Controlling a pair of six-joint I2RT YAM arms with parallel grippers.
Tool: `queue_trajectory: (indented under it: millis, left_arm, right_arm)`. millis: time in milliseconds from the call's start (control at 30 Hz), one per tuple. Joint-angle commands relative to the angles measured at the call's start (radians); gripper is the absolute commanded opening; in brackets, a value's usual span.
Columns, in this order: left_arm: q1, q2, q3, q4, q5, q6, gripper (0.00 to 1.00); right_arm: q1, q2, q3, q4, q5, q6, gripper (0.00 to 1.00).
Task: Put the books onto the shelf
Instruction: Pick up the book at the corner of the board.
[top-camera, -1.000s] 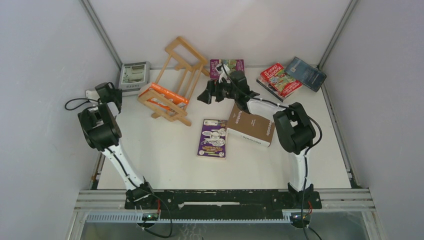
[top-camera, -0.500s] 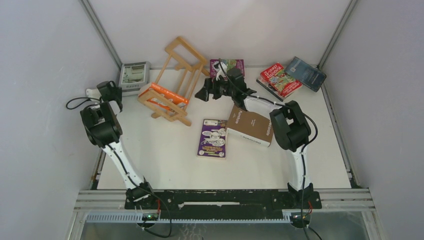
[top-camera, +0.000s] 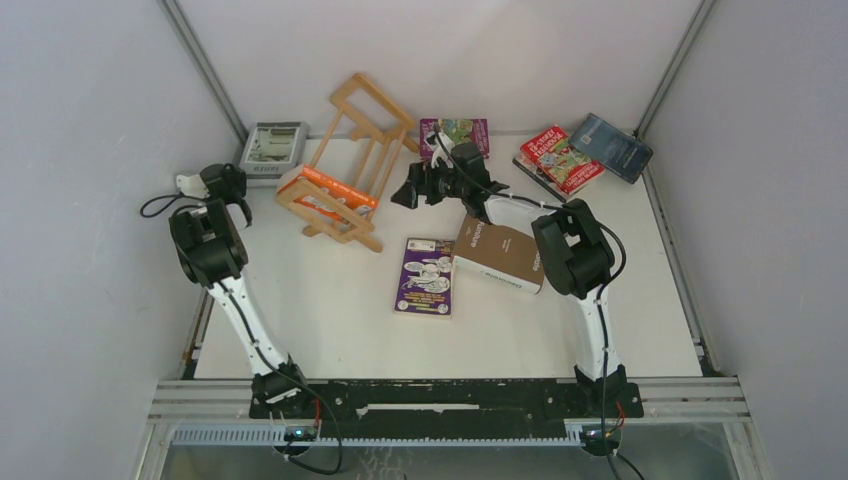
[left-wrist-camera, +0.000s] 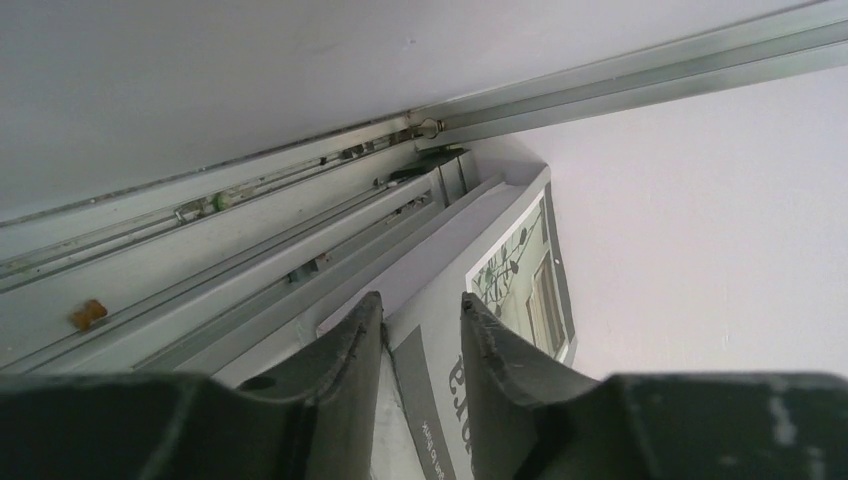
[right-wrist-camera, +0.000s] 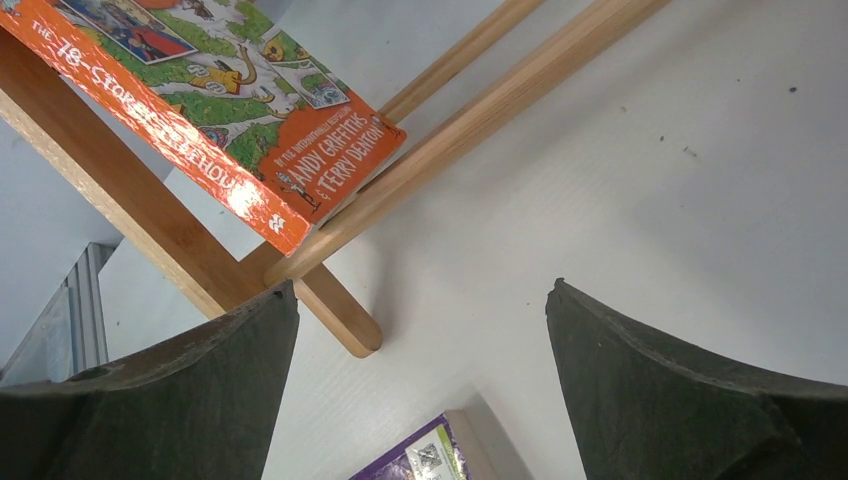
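The light wooden shelf (top-camera: 360, 140) leans tilted at the back, with an orange book (top-camera: 330, 188) lying on its lower slats. My left gripper (top-camera: 238, 177) is in the far left corner, its jaws closed on the near edge of the grey-white book (top-camera: 272, 145). In the left wrist view that gripper (left-wrist-camera: 420, 305) has one finger on the book's cover (left-wrist-camera: 520, 270) and the other at its edge. My right gripper (top-camera: 402, 192) hovers wide open just right of the shelf. Its wrist view shows that gripper (right-wrist-camera: 420, 290) empty over bare table, near the shelf rails (right-wrist-camera: 480, 110) and the orange book (right-wrist-camera: 220, 110).
A purple book (top-camera: 427, 276) and a thick brown book (top-camera: 505, 255) lie mid-table. Another purple book (top-camera: 460, 130) stands at the back wall. A red book (top-camera: 560, 158) and a dark blue one (top-camera: 612, 147) lie at the back right. Walls close in on three sides.
The left arm has reached farther into the corner, its jaws have narrowed, and the grey-white book has shifted toward the shelf. The right gripper has edged slightly toward the shelf.
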Motion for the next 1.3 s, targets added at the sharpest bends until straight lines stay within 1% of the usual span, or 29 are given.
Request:
queue_trajectory:
  millis: [0,100,233,367,567,833,867,933,1100,1267]
  left_arm:
    - [0.081,0.061,0.095,0.031,0.118,-0.08,0.33]
    - [0.08,0.08,0.123,0.037,0.168,-0.093,0.19]
    - [0.079,0.093,0.143,0.039,0.198,-0.092,0.0]
    - [0.079,0.077,0.12,0.061,0.217,-0.082,0.0]
    - [0.076,-0.015,0.018,0.105,0.209,-0.07,0.0]
    - [0.051,-0.188,-0.182,0.216,0.13,-0.084,0.0]
    - [0.045,-0.21,-0.195,0.222,0.128,-0.081,0.0]
    - [0.038,-0.247,-0.227,0.227,0.079,-0.075,0.0]
    - [0.019,-0.328,-0.31,0.256,0.006,-0.066,0.0]
    - [0.0,-0.372,-0.349,0.261,-0.038,-0.052,0.0]
  right_arm:
    - [-0.012,0.003,0.039,0.049,-0.017,-0.018,0.99]
    - [-0.019,0.004,0.036,0.059,-0.026,-0.01,0.99]
    - [-0.027,0.002,0.03,0.072,-0.034,0.002,0.99]
    - [-0.031,-0.008,0.021,0.08,-0.039,0.01,0.99]
    - [-0.025,-0.039,-0.005,0.084,-0.034,0.01,0.99]
    - [-0.011,-0.099,-0.035,0.058,-0.019,-0.012,0.99]
    - [-0.012,-0.106,-0.044,0.057,-0.018,-0.014,0.99]
    - [-0.011,-0.121,-0.056,0.056,-0.016,-0.017,0.99]
    - [-0.011,-0.15,-0.082,0.049,-0.016,-0.027,0.99]
    - [-0.014,-0.166,-0.093,0.038,-0.019,-0.036,0.99]
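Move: The book at the corner of the board is right in front of the left hand: its near-left corner lies at the fingertips, its middle about 9 cm ahead, 8 cm to the right and 2 cm lower. From the same hand the orange book stands some 20 cm to the right and 2 cm back, in the shelf, whose middle is about 26 cm right and 3 cm ahead. From the right hand the corner book lies roughly 32 cm left, 11 cm ahead, 8 cm below. Easing forward barely 1 cm, the left hand shuts its half-open fingers on the top cover at the corner book's near-left corner. Then it shifts right about 3.5 cm and, keeping the pinch, draws back and up, ending some 7.5 cm higher and 5 cm back, fingers tipped up about 10 degrees. The right hand, wide open, ends a couple of centimetres higher. ##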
